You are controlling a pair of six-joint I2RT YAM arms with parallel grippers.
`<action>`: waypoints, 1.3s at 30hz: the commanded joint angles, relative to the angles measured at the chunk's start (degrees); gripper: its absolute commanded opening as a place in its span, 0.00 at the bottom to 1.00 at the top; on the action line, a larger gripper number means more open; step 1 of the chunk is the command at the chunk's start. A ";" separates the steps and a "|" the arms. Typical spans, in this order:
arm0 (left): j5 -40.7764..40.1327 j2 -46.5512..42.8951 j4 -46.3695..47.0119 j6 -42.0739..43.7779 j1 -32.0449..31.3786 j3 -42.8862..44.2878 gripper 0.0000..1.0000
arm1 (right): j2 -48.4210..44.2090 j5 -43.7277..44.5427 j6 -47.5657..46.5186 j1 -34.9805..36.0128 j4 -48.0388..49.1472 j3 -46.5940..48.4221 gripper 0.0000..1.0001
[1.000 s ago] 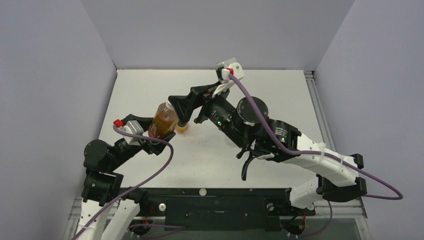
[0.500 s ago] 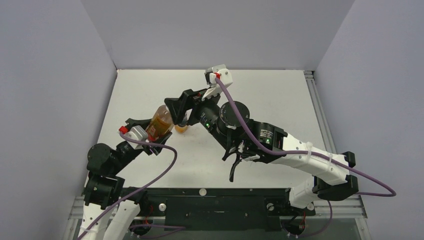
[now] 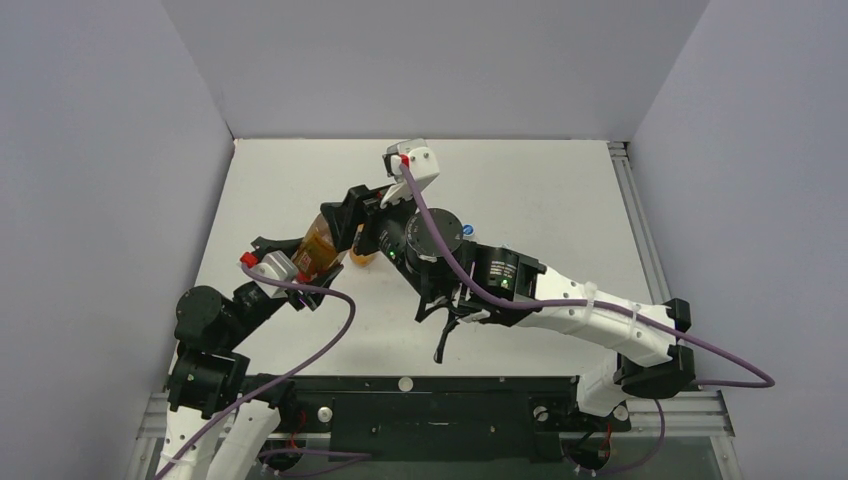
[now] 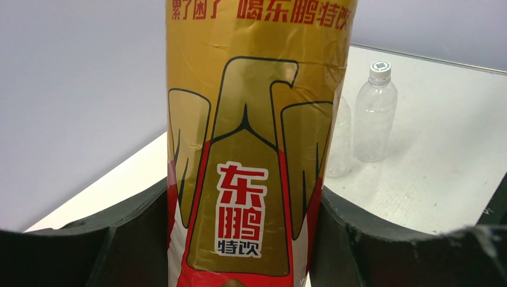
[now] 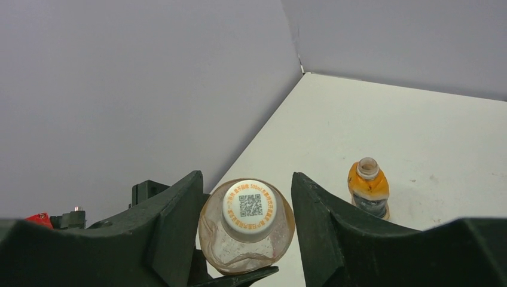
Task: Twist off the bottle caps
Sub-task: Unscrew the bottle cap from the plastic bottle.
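My left gripper (image 4: 244,200) is shut on the body of the reddish-brown bottle (image 4: 257,119), which has a gold and red label, and holds it tilted above the table. In the top view this bottle (image 3: 322,240) sits between the two arms. My right gripper (image 5: 246,191) hovers over its top, open. Its fingers flank the white cap (image 5: 249,206) with a gap on each side. The orange bottle (image 5: 368,190) stands on the table with a bare neck. A clear bottle (image 4: 375,116) with a white cap (image 4: 380,67) stands further off.
The white table (image 3: 560,200) is walled by grey panels at the back and on both sides. The right arm (image 3: 520,290) stretches across the middle of the table. The orange bottle (image 3: 363,257) stands just beside the held bottle.
The right gripper has swung left over the held bottle and its jaws have narrowed round the cap. The left arm has kept the bottle about where it was.
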 commanded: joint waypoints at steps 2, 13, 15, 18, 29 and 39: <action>-1.19 0.40 0.91 0.50 0.23 1.55 0.04 | -0.86 0.90 0.52 -0.16 2.38 -1.53 0.48; -0.38 0.94 0.44 -1.35 0.23 2.52 0.04 | -2.02 0.24 0.54 -0.62 3.13 -3.40 0.07; 0.26 1.32 -0.16 -2.26 0.23 3.16 0.04 | -2.47 -0.09 0.16 -0.70 3.42 -3.71 0.02; 1.19 1.95 -0.97 -4.91 0.27 4.17 0.04 | -3.39 -1.37 -1.36 -1.12 3.86 -4.05 0.00; 12.94 11.63 -15.19 -17.63 0.28 17.05 0.04 | -11.13 -24.13 -4.41 -7.40 8.37 -12.05 0.00; 33.42 4.29 8.98 -37.54 0.36 6.71 0.03 | -19.47 -49.95 -1.65 -9.68 22.02 -21.91 0.00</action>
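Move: Between the right hand's open fingers sits the white bottle cap, about 2 cm below the hand point, roughly 1 cm to its left and neither ahead nor back. From the left hand, holding the bottle's body, the cap is some 12 cm up, 2 cm to the right and 1 cm ahead. The opened orange bottle stands 24 cm ahead, 1 cm left and 34 cm below the right hand; the blue-capped clear bottle, 18 cm ahead, 25 cm right, as low. Sinking about 1.5 cm, the right hand closes its fingers on the sides of the cap while the left keeps its grip on the bottle. Then both hands draw back and to the right, rising slightly, the right turning some 25 degrees counter-clockwise with the cap, the left as far clockwise and tipping down with the bottle. ##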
